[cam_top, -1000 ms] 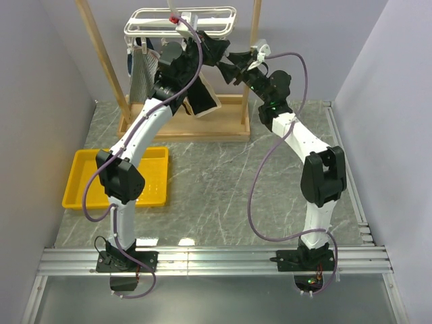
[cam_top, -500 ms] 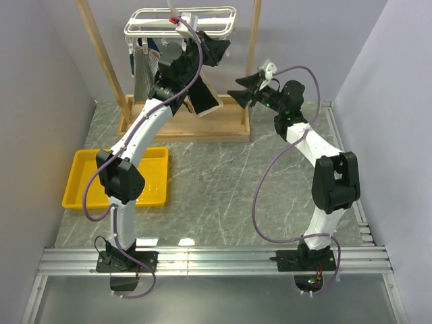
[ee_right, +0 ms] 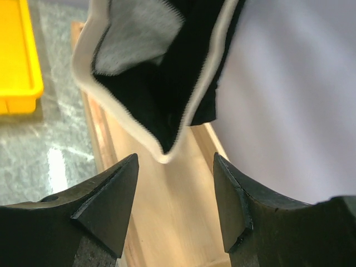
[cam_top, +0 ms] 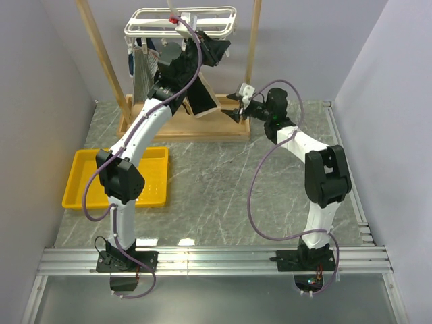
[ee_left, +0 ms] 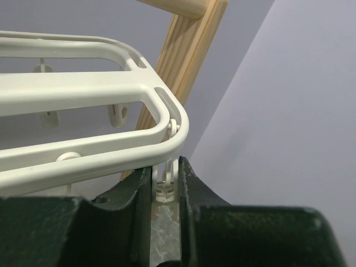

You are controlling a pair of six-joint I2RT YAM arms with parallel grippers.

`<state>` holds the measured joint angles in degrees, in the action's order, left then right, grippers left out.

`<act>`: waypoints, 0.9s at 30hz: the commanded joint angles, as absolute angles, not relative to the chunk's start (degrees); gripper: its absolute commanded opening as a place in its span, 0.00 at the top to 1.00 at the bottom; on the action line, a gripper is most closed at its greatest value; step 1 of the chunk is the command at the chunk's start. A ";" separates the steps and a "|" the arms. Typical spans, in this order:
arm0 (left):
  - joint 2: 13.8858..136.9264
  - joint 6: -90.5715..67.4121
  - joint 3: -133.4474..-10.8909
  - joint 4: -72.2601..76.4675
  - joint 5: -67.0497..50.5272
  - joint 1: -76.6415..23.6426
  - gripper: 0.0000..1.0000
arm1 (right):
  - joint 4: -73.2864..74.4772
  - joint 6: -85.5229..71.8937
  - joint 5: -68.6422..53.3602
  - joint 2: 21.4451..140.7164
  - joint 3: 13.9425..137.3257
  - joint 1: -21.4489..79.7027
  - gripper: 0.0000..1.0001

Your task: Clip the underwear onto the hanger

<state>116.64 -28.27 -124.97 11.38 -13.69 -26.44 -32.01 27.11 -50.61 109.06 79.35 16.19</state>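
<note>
The white hanger (cam_top: pixel 181 20) hangs at the top of the wooden frame; its corner fills the left wrist view (ee_left: pixel 111 105). My left gripper (cam_top: pixel 210 48) is raised under the hanger's right end, and its jaws (ee_left: pixel 165 169) are shut on a small white clip (ee_left: pixel 165 189). The underwear (cam_top: pixel 202 101), black with a beige waistband, hangs below that end. In the right wrist view it (ee_right: pixel 161 83) dangles above my right gripper (ee_right: pixel 175 167), whose jaws stand open and empty, apart from the cloth. My right gripper (cam_top: pixel 236 104) is low, by the frame's right post.
A grey striped garment (cam_top: pixel 142 71) hangs at the hanger's left end. The wooden frame stand has slanted posts (cam_top: pixel 251 47) and a base (cam_top: pixel 182 128) on the marble table. A yellow tray (cam_top: pixel 81 179) lies at the left.
My right gripper has drawn back from the underwear near the hanger and dropped down to the height of the underwear's lower corner, open. The left arm has stayed put.
</note>
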 commanded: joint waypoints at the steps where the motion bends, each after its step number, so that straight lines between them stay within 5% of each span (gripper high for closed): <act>1: 114.35 -28.92 -125.51 14.24 -14.85 -26.19 1.00 | -29.54 35.50 -51.50 110.21 80.59 18.02 0.36; 27: 113.73 -29.00 -124.02 15.03 -15.65 -26.10 1.00 | -36.21 30.85 -42.80 119.79 89.03 20.30 0.36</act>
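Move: About 4 cm ahead of the open right hand, 5 cm to its left and 4 cm lower hangs the underwear's lower waistband corner. The clip in the left fingers, at the hanger's near right end, is some 23 cm above the right hand, about 2 cm ahead and level sideways; the rack's right post stands roughly 16 cm ahead and 7 cm to its right. From the left hand, the corner lies about 25 cm below, 1 cm ahead and 2 cm left. Sinking about 5 cm and sliding 3 cm to its left, the right hand closes in on the low-hanging waistband corner, then pushes forward some 4 cm while coming back up a little, its fingers staying open until they sit on either side of the corner. The left hand keeps its pinch on the hanger's clip. ##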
